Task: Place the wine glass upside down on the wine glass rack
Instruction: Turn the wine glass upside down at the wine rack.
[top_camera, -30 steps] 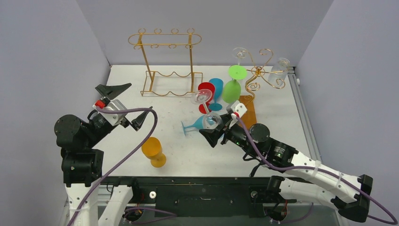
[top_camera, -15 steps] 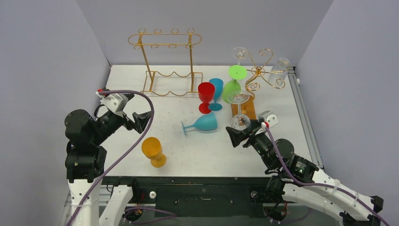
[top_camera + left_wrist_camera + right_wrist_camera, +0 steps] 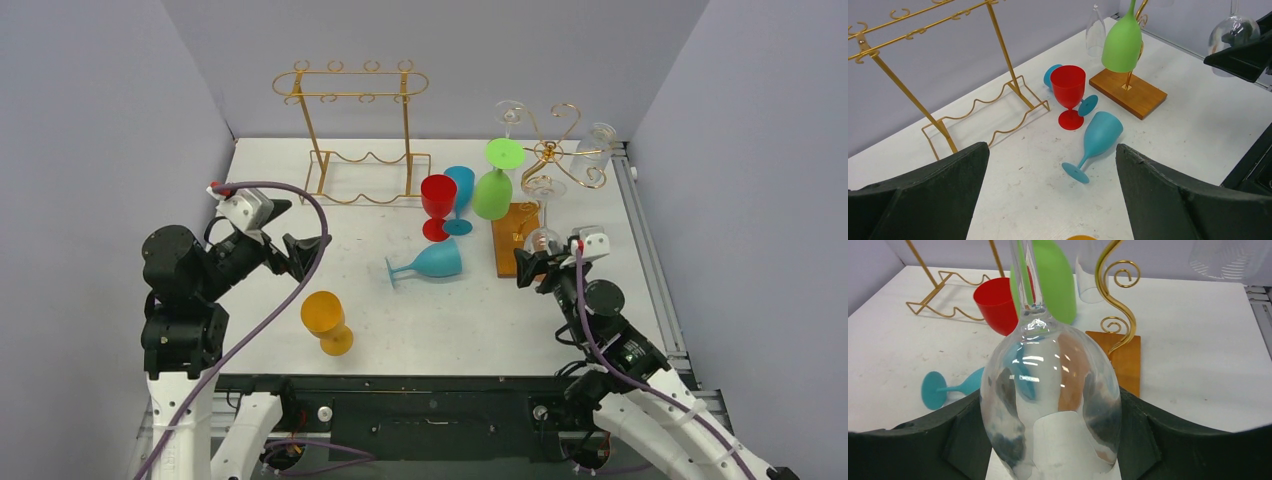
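Note:
A clear wine glass [image 3: 541,238] hangs upside down, foot uppermost, with my right gripper [image 3: 535,265] shut on its bowl. In the right wrist view the bowl [image 3: 1050,400] fills the space between both fingers [image 3: 1158,440] and the stem rises out of frame. It is held just in front of the curly gold wine glass rack [image 3: 552,150] and above that rack's wooden base [image 3: 514,232]. A green glass [image 3: 492,192] and two clear glasses hang from the rack. My left gripper [image 3: 290,232] stands open and empty at the table's left, well away from the rack.
A red glass [image 3: 437,205] stands and a blue glass [image 3: 459,195] lies left of the rack. Another blue glass [image 3: 428,264] lies on its side mid-table. A yellow glass [image 3: 327,322] sits near the front. A tall gold frame rack [image 3: 350,130] stands at the back.
My right arm has carried the clear glass from beside the mid-table blue glass rightward and back to the curly rack's base. The left arm has swung its gripper slightly toward the table's middle.

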Action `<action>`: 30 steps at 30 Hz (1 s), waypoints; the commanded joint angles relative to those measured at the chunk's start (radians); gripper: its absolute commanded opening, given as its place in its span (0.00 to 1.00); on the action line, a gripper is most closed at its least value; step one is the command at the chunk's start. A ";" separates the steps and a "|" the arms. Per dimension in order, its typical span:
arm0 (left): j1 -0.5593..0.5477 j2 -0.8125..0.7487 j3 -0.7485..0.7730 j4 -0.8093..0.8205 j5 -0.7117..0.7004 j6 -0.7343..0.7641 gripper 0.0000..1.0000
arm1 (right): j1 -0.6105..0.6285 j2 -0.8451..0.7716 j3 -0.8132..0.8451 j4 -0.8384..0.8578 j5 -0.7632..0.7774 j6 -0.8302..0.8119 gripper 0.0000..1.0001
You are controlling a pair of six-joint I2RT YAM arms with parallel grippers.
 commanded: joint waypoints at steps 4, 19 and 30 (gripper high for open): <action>0.002 0.022 0.014 0.019 -0.010 0.003 0.96 | -0.195 0.076 0.011 0.187 -0.235 0.033 0.38; 0.001 0.035 0.013 -0.005 -0.005 0.050 0.96 | -0.420 0.171 -0.024 0.338 -0.371 0.062 0.37; 0.001 0.040 0.011 -0.011 0.005 0.063 0.96 | -0.426 0.337 0.002 0.470 -0.378 0.070 0.37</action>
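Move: Ahead of the right hand, which already holds the clear wine glass upside down by its bowl, the wine glass rack's near hook lies about 9 cm farther out, 3 cm to the left and 13 cm above. The rack's hub is some 15 cm ahead, 1 cm left and 14 cm up; the hanging green glass is roughly 15 cm ahead, 8 cm left and 5 cm up. From the left hand, the near hook is about 12 cm ahead, 33 cm right and level in height. Carrying the upturned clear glass stem-up in towards the near side of the wine glass rack, the right hand goes forward about 8 cm, drifting some 3 cm right past the hanging green glass and sinking by 2 to 3 cm, mostly near the end. The wrist hardly turns and the fingers keep their hold on the bowl. ##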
